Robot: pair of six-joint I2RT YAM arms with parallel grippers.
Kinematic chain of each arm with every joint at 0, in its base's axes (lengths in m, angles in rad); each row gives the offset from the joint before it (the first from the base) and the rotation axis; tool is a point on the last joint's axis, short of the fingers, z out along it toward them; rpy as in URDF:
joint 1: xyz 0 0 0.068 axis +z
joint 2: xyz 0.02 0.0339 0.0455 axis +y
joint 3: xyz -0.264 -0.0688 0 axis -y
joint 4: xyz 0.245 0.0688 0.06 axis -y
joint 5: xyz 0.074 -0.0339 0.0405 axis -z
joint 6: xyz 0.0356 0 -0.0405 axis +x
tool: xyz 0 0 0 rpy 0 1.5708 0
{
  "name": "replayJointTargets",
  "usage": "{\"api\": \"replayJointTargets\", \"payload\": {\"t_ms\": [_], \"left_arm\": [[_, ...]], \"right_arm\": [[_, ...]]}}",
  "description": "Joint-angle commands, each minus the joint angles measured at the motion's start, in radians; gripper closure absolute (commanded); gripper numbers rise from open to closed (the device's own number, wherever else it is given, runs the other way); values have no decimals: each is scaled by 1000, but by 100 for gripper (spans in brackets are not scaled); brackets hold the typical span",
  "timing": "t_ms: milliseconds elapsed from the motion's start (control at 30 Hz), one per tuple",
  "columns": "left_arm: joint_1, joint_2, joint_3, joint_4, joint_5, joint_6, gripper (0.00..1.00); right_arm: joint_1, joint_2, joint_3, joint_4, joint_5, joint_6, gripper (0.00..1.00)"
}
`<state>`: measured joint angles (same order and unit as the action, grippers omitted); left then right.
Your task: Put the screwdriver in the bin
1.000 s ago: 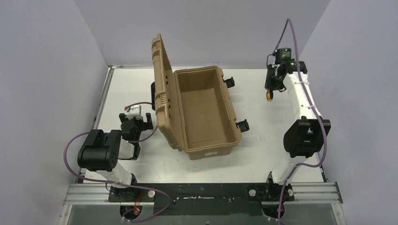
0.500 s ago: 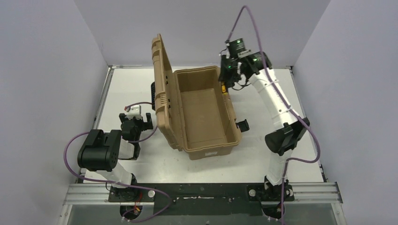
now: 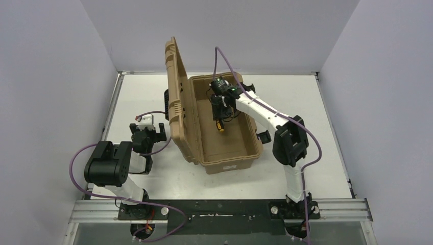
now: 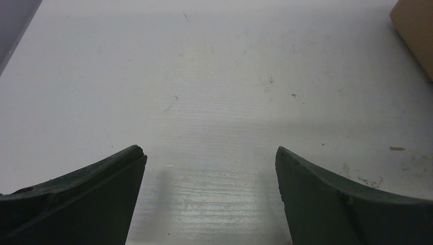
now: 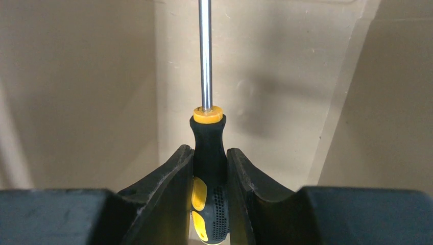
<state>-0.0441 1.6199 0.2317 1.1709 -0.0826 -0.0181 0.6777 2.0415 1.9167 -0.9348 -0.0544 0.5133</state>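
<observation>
The bin point(image 3: 254, 133) is a large tan case with its ribbed lid standing open at the left. My right gripper point(image 3: 219, 116) hangs inside the bin's opening, over its far half, and is shut on the screwdriver point(image 3: 220, 125). In the right wrist view the black-and-yellow handle point(image 5: 209, 153) sits clamped between both fingers, and the silver shaft point(image 5: 205, 51) points away toward the bin's tan inner wall point(image 5: 76, 87). My left gripper point(image 3: 148, 133) rests left of the bin, open with nothing between its fingers point(image 4: 92, 194).
The bin's black latches point(image 3: 264, 136) stick out on its right side. A corner of the bin point(image 4: 416, 30) shows at the upper right of the left wrist view, over the white tabletop point(image 4: 219, 92). Grey walls close in the table on three sides.
My right arm has swung left from the table's far right corner, carrying the screwdriver over the bin's right rim and down into its opening. The left arm has not moved.
</observation>
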Motion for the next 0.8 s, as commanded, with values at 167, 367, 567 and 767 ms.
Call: {"api": "replayJointTargets", "payload": {"t_ms": [167,367,567,767], "left_arm": [[-2,-8,17,52,-8,-1,3],[-2,-7,17,52,-8,-1,3],[-2,-7,17,51,-8,-1,3],[-2,-8,17,52,-8,-1,3]], "right_arm": [[6,48,-212,253,70,5,100],[6,95,-255,282,86,-1,96],[5,74,-258,279,97,10,48],[5,29,-186,240,100,4,33]]}}
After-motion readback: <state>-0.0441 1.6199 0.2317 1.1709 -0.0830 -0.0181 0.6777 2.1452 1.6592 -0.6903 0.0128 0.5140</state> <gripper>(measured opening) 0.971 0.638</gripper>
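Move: The right hand holds the screwdriver inside the open bin. The middle of the bin floor lies about 13 cm below that hand, 2 cm back and 1 cm right. The near latch is some 18 cm right and 7 cm back, the far latch about 12 cm right and 12 cm ahead. From the idle left hand, the bin floor is roughly 34 cm right, about level ahead and 3 cm lower. The right hand sinks about 12 cm towards the bin floor, then opens its fingers, releasing the screwdriver's handle. ##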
